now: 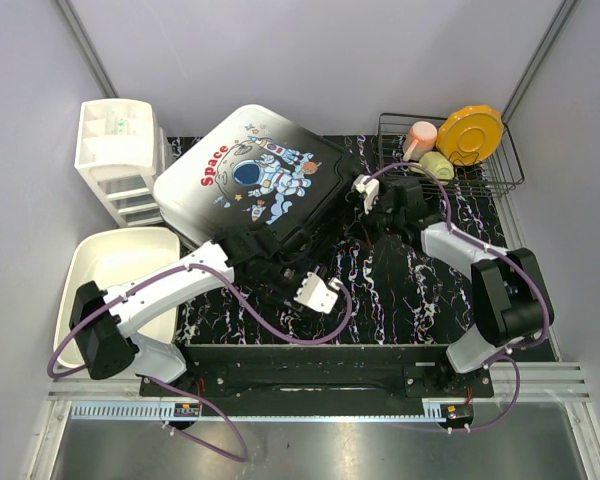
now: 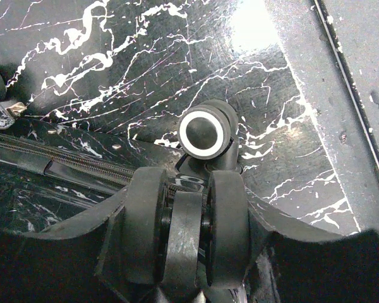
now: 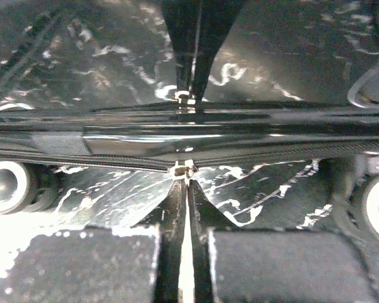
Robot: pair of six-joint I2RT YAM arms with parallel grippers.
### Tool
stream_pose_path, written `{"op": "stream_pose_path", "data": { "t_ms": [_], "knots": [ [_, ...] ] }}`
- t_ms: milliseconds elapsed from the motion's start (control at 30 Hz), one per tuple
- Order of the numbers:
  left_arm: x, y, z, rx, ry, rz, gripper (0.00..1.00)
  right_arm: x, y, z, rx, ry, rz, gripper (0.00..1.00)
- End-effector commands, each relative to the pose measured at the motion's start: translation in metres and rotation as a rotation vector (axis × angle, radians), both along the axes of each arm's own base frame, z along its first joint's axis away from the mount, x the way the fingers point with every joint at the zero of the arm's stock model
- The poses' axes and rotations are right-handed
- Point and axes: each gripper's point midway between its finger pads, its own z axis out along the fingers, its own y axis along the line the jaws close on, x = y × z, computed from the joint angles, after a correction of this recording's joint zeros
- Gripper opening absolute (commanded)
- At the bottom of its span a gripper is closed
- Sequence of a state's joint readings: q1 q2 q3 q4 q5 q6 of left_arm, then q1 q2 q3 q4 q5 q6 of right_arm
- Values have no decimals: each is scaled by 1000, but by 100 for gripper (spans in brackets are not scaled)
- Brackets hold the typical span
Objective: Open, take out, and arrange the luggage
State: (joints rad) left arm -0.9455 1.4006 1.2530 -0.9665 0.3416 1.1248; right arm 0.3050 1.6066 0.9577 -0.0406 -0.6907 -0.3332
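Note:
The luggage (image 1: pixel 250 175) lies flat at the back left of the table, its astronaut and red "Space" print facing up. My left gripper (image 1: pixel 275 270) is at its near edge. In the left wrist view its jaws are closed on a black double wheel (image 2: pixel 184 237) of the luggage, and a second wheel (image 2: pixel 203 134) with a white ring sits just beyond. My right gripper (image 1: pixel 358 228) is at the luggage's right edge. In the right wrist view its fingertips (image 3: pixel 177 189) are pressed together on a small metal zipper pull (image 3: pixel 184 169) on the zipper line of the glossy shell (image 3: pixel 240 136).
A white drawer unit (image 1: pixel 115 150) stands at the back left and a white tub (image 1: pixel 110 265) at the near left. A wire rack (image 1: pixel 510 170) at the back right holds a yellow plate (image 1: pixel 475 132), a pink cup (image 1: pixel 420 135) and a green item (image 1: pixel 437 165).

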Motion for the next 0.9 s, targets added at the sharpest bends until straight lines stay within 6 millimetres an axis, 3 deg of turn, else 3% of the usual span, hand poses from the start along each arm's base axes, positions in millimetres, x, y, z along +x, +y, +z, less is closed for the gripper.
{"op": "stream_pose_path", "data": {
  "t_ms": [0, 167, 400, 433, 500, 633, 667, 700, 733, 800, 867],
  "knots": [
    [-22, 42, -5, 97, 106, 72, 18, 51, -43, 31, -13, -249, -276, 0],
    [-21, 50, -8, 102, 109, 94, 18, 84, -70, 51, -15, -434, -415, 0],
    [-29, 68, -17, 139, 134, 96, 17, 117, -113, 71, 8, -613, -467, 0],
    [-29, 69, -18, 144, 134, 94, 17, 121, -117, 66, 10, -611, -466, 0],
    [-30, 73, -20, 151, 132, 86, 16, 133, -127, 78, 36, -654, -474, 0],
    [-33, 79, -27, 173, 137, 76, 15, 152, -133, 80, 109, -680, -444, 0],
    [-33, 79, -28, 174, 142, 70, 15, 154, -124, 85, 144, -681, -402, 0],
    [-35, 80, -30, 178, 146, 67, 15, 159, -134, 78, 148, -665, -404, 0],
    [-36, 80, -31, 178, 151, 61, 15, 164, -133, 85, 163, -680, -387, 0],
    [-39, 80, -33, 177, 166, 44, 15, 166, -123, 79, 203, -647, -330, 0],
    [-41, 80, -34, 180, 172, 28, 14, 171, -115, 87, 247, -635, -290, 0]
  ]
}}
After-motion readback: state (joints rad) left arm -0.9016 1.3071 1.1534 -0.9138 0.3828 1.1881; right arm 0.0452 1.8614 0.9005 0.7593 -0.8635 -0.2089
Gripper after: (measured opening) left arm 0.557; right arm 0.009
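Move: Pinched in the right fingertips is the zip pull, midway along the suitcase's wheeled side. The far wheels, which it is being taken towards, lie about 9 cm ahead and 6 cm to the right; the near wheels some 10 cm back and 12 cm left. The pink mug stands roughly 20 cm ahead and 15 cm right. From the left hand, on the upper near wheel, the pull is about 10 cm ahead, 12 cm right and 5 cm lower. Drawing the zip pull along the seam, the shut right fingers go about 10 cm forward and 7 cm right to the far wheels; the sideways part dies out near the end as the hand keeps on forward. The wrist tips up some 20 degrees so that the fingers level out. The left hand keeps its grip on the near wheel and shifts about 1 cm left. ##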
